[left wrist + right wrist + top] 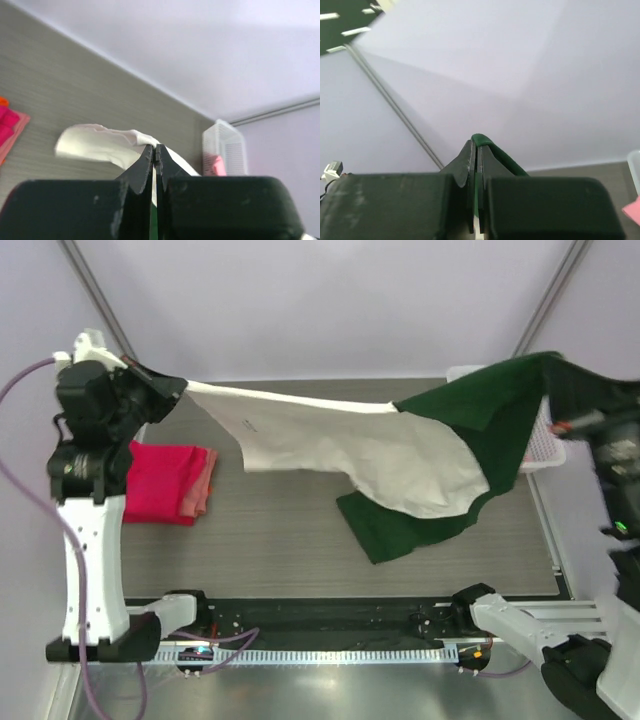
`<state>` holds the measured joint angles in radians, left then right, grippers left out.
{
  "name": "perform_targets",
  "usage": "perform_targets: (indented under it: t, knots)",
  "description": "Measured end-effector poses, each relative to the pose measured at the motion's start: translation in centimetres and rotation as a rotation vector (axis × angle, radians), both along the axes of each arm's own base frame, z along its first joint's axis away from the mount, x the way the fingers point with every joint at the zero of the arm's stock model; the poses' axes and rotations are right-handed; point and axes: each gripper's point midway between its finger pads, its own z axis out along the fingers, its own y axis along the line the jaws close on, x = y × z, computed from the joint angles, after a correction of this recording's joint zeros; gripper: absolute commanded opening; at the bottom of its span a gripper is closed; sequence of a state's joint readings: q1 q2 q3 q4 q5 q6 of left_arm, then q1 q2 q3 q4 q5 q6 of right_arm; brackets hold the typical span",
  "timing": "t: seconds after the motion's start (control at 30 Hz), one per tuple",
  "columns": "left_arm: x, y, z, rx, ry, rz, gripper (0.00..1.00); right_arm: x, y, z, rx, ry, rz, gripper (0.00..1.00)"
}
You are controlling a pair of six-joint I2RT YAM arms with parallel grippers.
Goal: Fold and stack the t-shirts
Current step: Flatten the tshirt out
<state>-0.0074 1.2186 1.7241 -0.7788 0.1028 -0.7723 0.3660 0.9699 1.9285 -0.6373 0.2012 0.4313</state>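
Observation:
A large cream-white t-shirt (330, 445) with dark green shoulders (480, 405) hangs stretched above the table between both arms. My left gripper (180, 386) is shut on its white edge at the far left; the left wrist view shows white cloth (100, 145) pinched between the closed jaws (155, 149). My right gripper (560, 370) is shut on the green edge at the far right, with green cloth (490, 147) folded over the closed fingertips (476, 145). The shirt's middle sags and a green part (400, 525) rests on the table. Folded red-pink and salmon t-shirts (170, 483) lie stacked at the left.
A white mesh basket (545, 445) stands at the far right edge, partly hidden behind the green cloth; something pink shows inside it in the left wrist view (216, 165). The grey table (280, 540) has a black rail along its front edge.

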Motion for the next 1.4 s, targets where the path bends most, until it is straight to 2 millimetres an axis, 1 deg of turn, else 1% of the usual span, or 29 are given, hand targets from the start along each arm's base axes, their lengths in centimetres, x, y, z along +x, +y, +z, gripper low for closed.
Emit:
perform_targets:
  t: [0.03,0.07,0.17,0.27,0.33,0.4,0.47,0.5,0.53,0.6,0.7,0.73,0.77,0.8,0.83,0.87,0.9,0.93,1.0,1.03,1.07,1.1,1.13,1.17,1.2,1.27,1.3,1.33,1.4]
  knots:
    - [-1.4,0.0,1.7,-0.001,-0.044,-0.001,0.0,-1.8,-0.6,1.4,0.017,-0.048,0.005,0.01]
    - [-3.2,0.0,3.9,-0.001,-0.1,-0.001,0.0,-4.3,-1.5,2.9,0.037,-0.105,0.009,0.01]
    - [-8.1,-0.1,10.1,-0.004,-0.259,-0.006,0.0,-10.5,-3.7,6.8,0.092,-0.264,0.018,0.01]
    - [-12.3,-0.3,14.5,-0.006,-0.39,-0.022,0.0,-15.9,-5.6,9.5,0.147,-0.404,0.024,0.01]
    - [-14.9,-0.4,16.1,-0.011,-0.447,-0.031,0.0,-17.4,-6.1,10.1,0.165,-0.441,0.029,0.01]
    - [-16.4,-0.5,16.5,-0.015,-0.47,-0.033,0.0,-18.3,-6.4,10.5,0.175,-0.462,0.033,0.01]
    - [-16.6,-0.5,15.9,-0.019,-0.457,-0.036,0.0,-18.0,-6.3,10.3,0.173,-0.455,0.033,0.01]
    - [-16.2,-0.6,15.3,-0.024,-0.435,-0.039,0.0,-17.5,-6.1,10.1,0.169,-0.442,0.032,0.01]
    - [-15.7,-0.7,14.7,-0.03,-0.416,-0.041,0.0,-16.9,-5.9,9.8,0.164,-0.427,0.031,0.01]
    - [-13.3,-1.0,12.2,-0.042,-0.334,-0.053,0.0,-15.0,-5.3,8.8,0.151,-0.379,0.023,0.01]
    - [-8.8,-1.2,7.6,-0.051,-0.195,-0.058,0.0,-10.4,-4.0,6.3,0.12,-0.271,0.003,0.01]
    - [-6.7,-1.2,5.5,-0.053,-0.132,-0.057,0.0,-7.9,-3.2,5.1,0.104,-0.223,-0.005,0.01]
    - [-5.2,-1.2,3.8,-0.054,-0.082,-0.055,0.0,-6.1,-2.6,4.1,0.09,-0.187,-0.011,0.01]
    - [-3.4,-1.2,1.8,-0.055,-0.028,-0.054,0.0,-3.4,-1.7,2.7,0.069,-0.134,-0.015,0.01]
    - [-1.7,-1.2,-0.1,-0.055,0.019,-0.052,0.0,-0.4,-0.6,0.9,0.045,-0.074,-0.02,0.01]
    - [0.1,-1.2,-2.2,-0.057,0.076,-0.048,0.0,2.1,0.3,-0.6,0.028,-0.027,-0.025,0.01]
    - [1.3,-1.2,-4.0,-0.059,0.124,-0.046,0.0,5.4,1.4,-2.9,0.002,0.045,-0.032,0.01]
    - [2.8,-1.2,-6.0,-0.064,0.178,-0.041,0.0,7.6,2.2,-4.6,-0.016,0.094,-0.038,0.01]
    - [5.1,-1.3,-8.5,-0.077,0.243,-0.035,0.0,12.8,3.9,-8.4,-0.059,0.207,-0.051,0.01]
    - [6.0,-1.3,-9.2,-0.081,0.265,-0.034,0.0,15.2,4.8,-10.0,-0.078,0.256,-0.054,0.01]
    - [7.3,-1.4,-9.5,-0.086,0.28,-0.034,0.0,17.0,5.4,-11.1,-0.09,0.285,-0.056,0.01]
    - [8.5,-1.4,-9.4,-0.09,0.279,-0.034,0.0,19.4,6.2,-12.7,-0.109,0.332,-0.057,0.01]
    - [10.0,-1.5,-8.6,-0.096,0.271,-0.033,0.0,20.8,6.7,-13.4,-0.119,0.36,-0.055,0.01]
    - [11.7,-1.5,-7.0,-0.101,0.235,-0.035,0.0,22.3,7.2,-13.3,-0.121,0.366,-0.051,0.01]
    - [12.8,-1.5,-5.7,-0.103,0.197,-0.036,0.0,23.6,7.5,-12.5,-0.115,0.358,-0.045,0.01]
    - [14.8,-0.9,-1.5,-0.121,0.093,-0.036,0.0,25.4,7.6,-8.9,-0.079,0.29,-0.026,0.01]
    - [15.2,-0.5,0.3,-0.137,0.045,-0.031,0.0,25.8,7.3,-6.4,-0.044,0.232,-0.014,0.01]
    - [15.3,0.4,2.4,-0.157,-0.009,-0.021,0.0,25.9,6.7,-4.2,-0.011,0.178,-0.002,0.01]
    - [15.1,2.3,5.5,-0.186,-0.1,0.0,0.0,25.0,4.2,-0.1,0.051,0.074,0.029,0.01]
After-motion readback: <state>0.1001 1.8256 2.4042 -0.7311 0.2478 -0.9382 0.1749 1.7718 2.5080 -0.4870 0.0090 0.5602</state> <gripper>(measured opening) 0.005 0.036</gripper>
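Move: The t-shirt is already slung between both hands: its middle is about 31 cm right of the left hand, 6 cm back and 12 cm below, and about 31 cm left of the right hand, 6 cm ahead and 28 cm below. The red stack lies level with the left hand, some 17 cm left and 42 cm below. The white basket is about 30 cm ahead of the right hand, 20 cm right and 56 cm below. Both gripping hands swing the t-shirt back and up about 17 cm, then forward 30–45 cm, dipping and rising. ##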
